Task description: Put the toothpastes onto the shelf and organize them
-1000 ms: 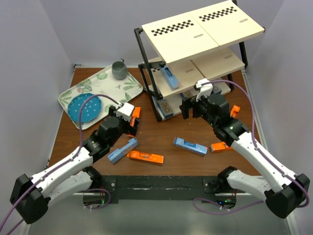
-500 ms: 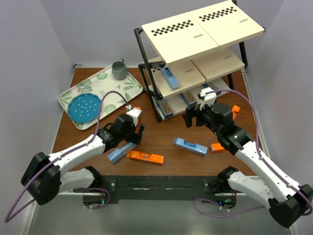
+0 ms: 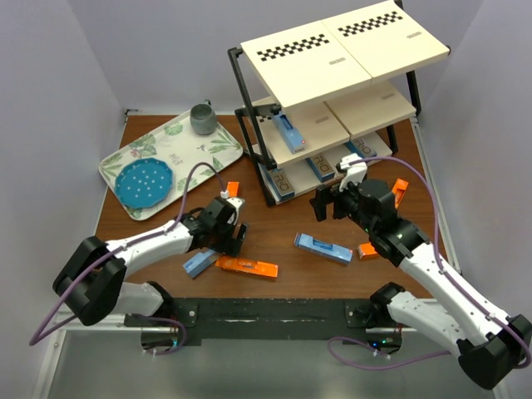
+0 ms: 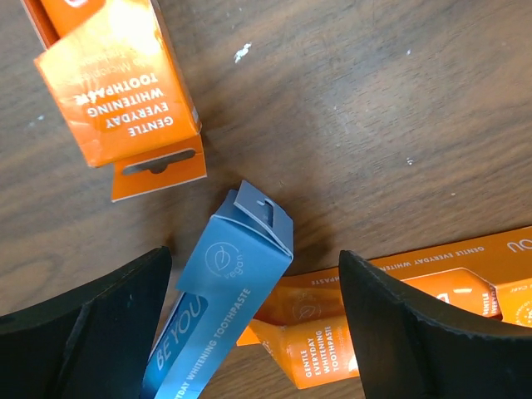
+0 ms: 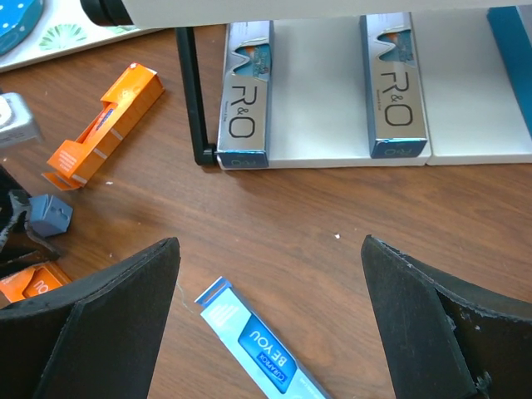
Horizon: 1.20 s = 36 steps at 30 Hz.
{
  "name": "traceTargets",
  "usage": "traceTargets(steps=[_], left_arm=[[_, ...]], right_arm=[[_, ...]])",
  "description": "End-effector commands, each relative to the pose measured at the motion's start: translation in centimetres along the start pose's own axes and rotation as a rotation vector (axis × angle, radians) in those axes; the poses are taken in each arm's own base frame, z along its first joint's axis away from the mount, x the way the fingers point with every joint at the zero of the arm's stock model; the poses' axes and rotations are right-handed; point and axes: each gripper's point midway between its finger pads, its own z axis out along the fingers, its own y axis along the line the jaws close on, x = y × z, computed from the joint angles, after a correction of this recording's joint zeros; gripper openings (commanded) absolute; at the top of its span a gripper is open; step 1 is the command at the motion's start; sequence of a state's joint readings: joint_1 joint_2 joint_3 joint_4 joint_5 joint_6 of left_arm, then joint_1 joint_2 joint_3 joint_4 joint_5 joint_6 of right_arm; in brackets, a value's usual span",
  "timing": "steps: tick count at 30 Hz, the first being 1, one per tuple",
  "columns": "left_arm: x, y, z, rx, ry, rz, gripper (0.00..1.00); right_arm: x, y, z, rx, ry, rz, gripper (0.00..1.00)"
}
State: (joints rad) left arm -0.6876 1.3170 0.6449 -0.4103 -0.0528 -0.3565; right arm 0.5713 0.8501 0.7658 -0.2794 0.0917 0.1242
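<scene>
Toothpastes lie loose on the brown table. My left gripper (image 3: 234,241) is open and low over a blue carton (image 4: 224,307), one finger on each side of its end. An orange carton (image 4: 391,291) lies against that blue one, and another orange carton (image 4: 125,83) lies beyond. My right gripper (image 3: 328,202) hangs open above bare table in front of the shelf (image 3: 332,58), with a blue carton (image 5: 258,345) just below it. On the shelf's bottom board lie three silver cartons (image 5: 245,91) (image 5: 395,87). A blue carton (image 3: 289,131) rests on the middle board.
A leaf-patterned tray (image 3: 191,154) at the back left holds a blue dotted plate (image 3: 143,184) and a grey cup (image 3: 202,118). Two more orange cartons (image 3: 376,249) (image 3: 401,189) lie at the right, beside my right arm. Grey walls close in both sides.
My left gripper has swung toward the near edge and come down over the blue carton, its jaws narrowing a little. My right gripper has backed slightly away from the shelf.
</scene>
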Motion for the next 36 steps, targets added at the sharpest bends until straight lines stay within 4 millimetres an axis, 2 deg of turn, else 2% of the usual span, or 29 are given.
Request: traceTargets(steps=[1,9,11,18,21,25,26,28,29,32,33,34,35,36], left_arm=[[-1.8,-1.3,-0.3,0.034,-0.020,-0.047,0.86],[-2.2,0.3,0.2,-0.075,-0.011,-0.079,0.65],[-2.4,1.0,0.1,-0.124,-0.025,-0.118,0.56],[-3.6,3.1,-1.3,-0.264,-0.085,-0.218,0.34],[-4.3,4.0,-1.9,-0.307,-0.121,-0.279,0.24],[-5.9,4.0,-3.0,-0.308,-0.184,-0.395,0.13],[-6.5,3.8,-3.5,-0.298,-0.201,-0.418,0.13],[-7.6,3.2,-4.3,-0.269,-0.240,-0.484,0.12],[-8.2,2.9,-4.7,-0.254,-0.258,-0.510,0.12],[-10.3,2.0,-6.1,-0.194,-0.324,-0.599,0.12],[-10.9,1.8,-6.5,-0.175,-0.344,-0.643,0.13],[-11.5,1.5,-6.9,-0.156,-0.364,-0.668,0.13],[-12.4,1.3,-7.5,-0.138,-0.388,-0.697,0.14],[-13.1,1.0,-7.8,-0.117,-0.408,-0.747,0.14]], right_arm=[[-0.8,0.6,0.5,-0.028,-0.035,0.013,0.95],[-0.7,0.7,0.7,-0.029,-0.032,0.009,0.95],[-0.7,0.7,0.7,-0.031,-0.030,0.009,0.95],[-0.6,1.1,1.2,-0.050,-0.017,0.008,0.95],[-0.7,1.9,1.8,-0.091,-0.007,0.007,0.95],[-0.7,3.4,2.6,-0.161,-0.001,0.027,0.95],[-0.1,4.2,2.8,-0.198,0.013,0.049,0.95],[-0.3,5.3,3.1,-0.238,-0.007,0.070,0.95],[0.3,5.8,3.5,-0.244,0.008,0.084,0.95],[1.1,8.8,3.8,-0.302,0.018,0.099,0.96],[2.2,10.2,4.0,-0.317,0.050,0.099,0.96],[1.4,11.5,4.1,-0.340,0.002,0.117,0.96],[1.9,12.3,4.3,-0.344,0.005,0.138,0.96],[2.5,14.0,4.3,-0.350,0.003,0.128,0.96]])
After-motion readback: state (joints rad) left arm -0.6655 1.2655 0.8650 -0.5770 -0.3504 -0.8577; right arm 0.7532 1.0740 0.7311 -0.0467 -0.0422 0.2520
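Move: The left gripper is already down astride the far end of the blue toothpaste; the box's middle lies about 4 cm back and 4 cm left, a centimetre lower. An orange toothpaste lies 7 cm back and 5 cm right, another some 9 cm straight ahead. From the right hand, that blue toothpaste is roughly 12 cm back, 29 cm left and 20 cm below; a second blue one lies about 10 cm straight back, just as low. Shut the left fingers on the blue toothpaste near its far end, then bring it up some 8 cm and forward about 6 cm, turning the hand roughly 35 degrees counter-clockwise; most of the rise comes late. Late on, swing the open right hand about 10 cm left and 4 cm down towards the held box. ##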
